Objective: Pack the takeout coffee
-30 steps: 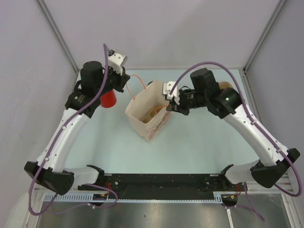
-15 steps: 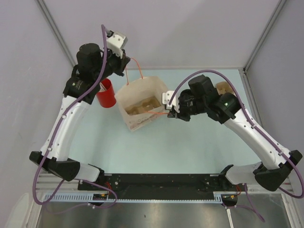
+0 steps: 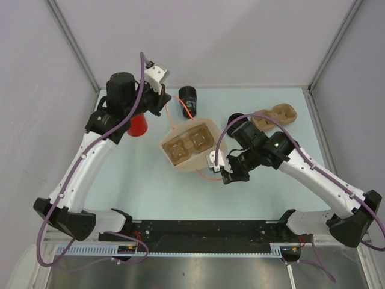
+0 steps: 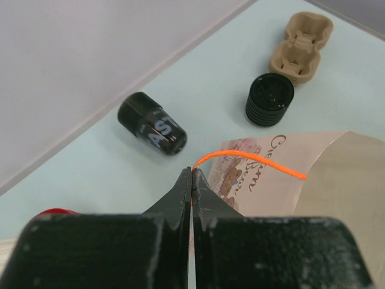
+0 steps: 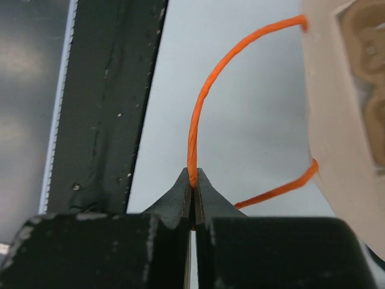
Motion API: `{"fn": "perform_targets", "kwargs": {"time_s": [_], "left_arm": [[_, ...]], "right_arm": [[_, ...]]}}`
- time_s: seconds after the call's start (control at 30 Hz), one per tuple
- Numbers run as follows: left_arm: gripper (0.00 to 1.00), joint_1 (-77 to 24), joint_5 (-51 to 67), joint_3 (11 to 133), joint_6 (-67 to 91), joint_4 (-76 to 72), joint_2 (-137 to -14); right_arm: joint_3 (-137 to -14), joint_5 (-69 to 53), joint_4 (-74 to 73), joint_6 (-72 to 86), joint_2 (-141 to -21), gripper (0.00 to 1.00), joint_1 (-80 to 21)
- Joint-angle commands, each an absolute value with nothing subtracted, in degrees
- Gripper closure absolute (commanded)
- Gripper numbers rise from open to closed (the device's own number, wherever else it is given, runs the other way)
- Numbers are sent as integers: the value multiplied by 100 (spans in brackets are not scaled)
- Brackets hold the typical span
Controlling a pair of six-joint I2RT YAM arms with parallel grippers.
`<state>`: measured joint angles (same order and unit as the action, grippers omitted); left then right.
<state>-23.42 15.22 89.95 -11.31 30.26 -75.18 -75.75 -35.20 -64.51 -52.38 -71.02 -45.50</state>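
The takeout coffee (image 3: 188, 100) is a black cup with white letters, lying on its side behind the bag; it also shows in the left wrist view (image 4: 151, 123). The paper bag (image 3: 192, 144) hangs mouth up with a cardboard insert inside. My left gripper (image 3: 165, 102) (image 4: 192, 171) is shut on the bag's far orange handle (image 4: 252, 159), just left of the cup. My right gripper (image 3: 225, 176) (image 5: 194, 174) is shut on the near orange handle (image 5: 201, 102), in front of the bag (image 5: 337, 108). The two handles are drawn apart.
A red cup (image 3: 138, 125) stands left of the bag, under my left arm. A squat ribbed black round piece (image 4: 269, 99) sits right of the coffee, beside a brown cardboard cup carrier (image 3: 275, 115) (image 4: 301, 39). The black base rail (image 5: 102, 102) runs along the near edge.
The bag has swung but stays mouth up. My right gripper pulled its handle toward the near edge, and the left gripper barely moved. The black cup has come into view behind the bag.
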Motion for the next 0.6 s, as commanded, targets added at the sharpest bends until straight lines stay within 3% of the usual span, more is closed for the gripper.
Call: {"fn": "perform_targets", "kwargs": {"time_s": [0.0, 0.57], "left_arm": [[100, -2417, 1924, 8772, -1257, 2795, -7084], [100, -2698, 3471, 8833, -1714, 3673, -6987]], "right_arm": [[-7269, -3788, -6917, -5484, -6908, 100, -4597], [-6118, -3841, -7067, -5520, -6592, 100, -4904]]}}
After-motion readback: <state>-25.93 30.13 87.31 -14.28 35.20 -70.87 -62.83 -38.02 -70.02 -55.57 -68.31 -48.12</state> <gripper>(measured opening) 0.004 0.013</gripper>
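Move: Each closed hand already has an orange handle of the paper bag. From the left hand, the bag's middle is about 8 cm back, 9 cm right and 24 cm below; the toppled black cups lie some 20 cm ahead, 6 cm right, and the red holder 6 cm ahead, 16 cm left, both over 30 cm below. From the right hand, the bag's middle is roughly 13 cm ahead, 13 cm left and 8 cm lower; the lid stack lies 28 cm ahead, 6 cm right, 18 cm down. Down and back, drifting right, the right hand draws its handle about 9 cm towards the near table edge, fingers tipping slightly further down, and pulls the bag's near rim along. The left hand comes back some 6 cm and half as far right at nearly constant height, turning clockwise nearly 20 degrees; both grippers stay shut on their handles. ##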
